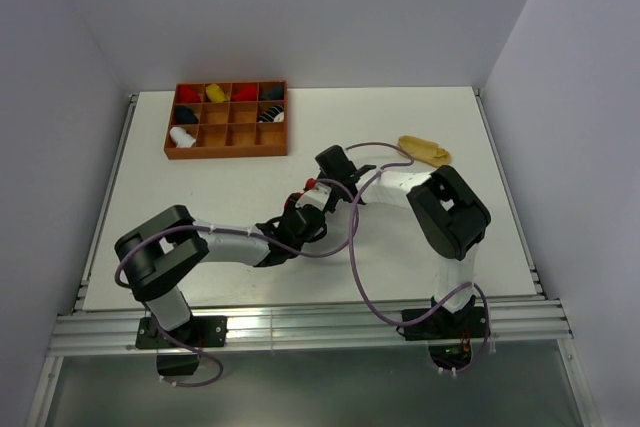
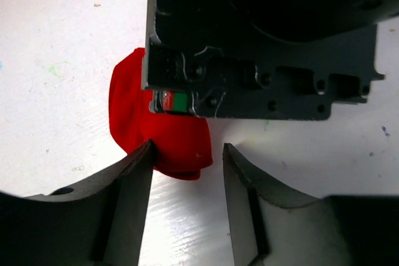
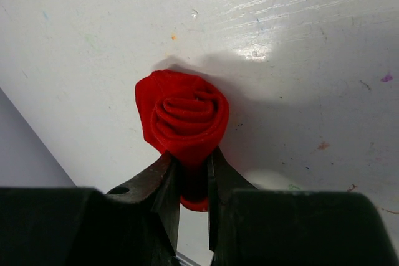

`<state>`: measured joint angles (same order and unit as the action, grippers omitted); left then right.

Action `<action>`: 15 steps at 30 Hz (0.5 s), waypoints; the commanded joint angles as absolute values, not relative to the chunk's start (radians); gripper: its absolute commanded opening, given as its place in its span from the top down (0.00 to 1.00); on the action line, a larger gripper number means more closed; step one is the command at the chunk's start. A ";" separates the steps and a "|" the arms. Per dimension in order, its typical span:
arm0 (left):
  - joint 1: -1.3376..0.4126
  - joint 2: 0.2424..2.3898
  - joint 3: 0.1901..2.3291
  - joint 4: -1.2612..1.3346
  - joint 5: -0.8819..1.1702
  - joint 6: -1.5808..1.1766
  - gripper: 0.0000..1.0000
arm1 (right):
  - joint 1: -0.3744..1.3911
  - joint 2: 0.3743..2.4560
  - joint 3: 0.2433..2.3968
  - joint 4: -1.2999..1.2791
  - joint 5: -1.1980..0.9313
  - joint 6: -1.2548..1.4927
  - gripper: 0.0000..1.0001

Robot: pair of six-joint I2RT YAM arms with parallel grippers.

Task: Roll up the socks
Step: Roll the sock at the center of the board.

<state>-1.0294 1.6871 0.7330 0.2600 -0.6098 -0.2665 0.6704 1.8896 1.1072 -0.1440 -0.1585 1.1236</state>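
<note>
A red sock (image 3: 184, 115), rolled into a tight spiral, rests on the white table near its middle (image 1: 309, 186). My right gripper (image 3: 191, 161) is shut on the roll's near edge, and its dark body (image 2: 262, 42) covers part of the sock in the left wrist view. My left gripper (image 2: 187, 154) is open just short of the red sock (image 2: 171, 138); its left fingertip (image 2: 144, 157) touches the fabric's edge, the other stands apart over bare table. A flat tan-yellow sock (image 1: 425, 150) lies to the right, behind the right arm. No loose white sock shows.
A brown wooden compartment tray (image 1: 228, 153) stands at the back left, with several rolled socks in its upper cells. Both arms meet over the table's middle, the right arm's elbow (image 1: 452, 209) raised at the right. Grey walls close in the table.
</note>
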 commanded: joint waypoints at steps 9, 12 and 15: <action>-1.029 1.767 0.808 0.146 -0.568 -0.308 0.99 | 0.670 1.853 1.095 -0.172 -0.219 1.108 0.85; -1.005 1.738 0.801 0.126 -0.494 -0.343 0.99 | 0.657 1.824 1.059 -0.132 -0.210 1.115 0.68; -0.945 1.700 0.793 0.097 -0.373 -0.394 0.99 | 0.634 1.781 1.013 -0.082 -0.192 1.129 0.49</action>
<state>-1.0027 1.7203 0.7982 0.1825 -0.5747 -0.3069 0.6483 1.8587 1.0615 -0.1074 -0.1734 1.1233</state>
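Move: The partly rolled red sock lies right at the left fingertips, its middle about 2 cm ahead and 1 cm to their left, roughly 1 cm down, with its near end already between the open fingers. From the right hand, which still pinches it, its middle is some 1 cm ahead, 2 cm left and 1 cm lower. The compartment box lies about 22 cm ahead and 20 cm left of the left hand; the yellow sock about 14 cm ahead and 28 cm right of it. Ease the left gripper forward and down about half a centimetre over the near end of the red sock and shut its half-open fingers nearly fully, pinching the cloth just below the right fingertips. Keep that grip while the right fingers, at first still closed on the sock, open to about half and draw about 1 cm to the right. ##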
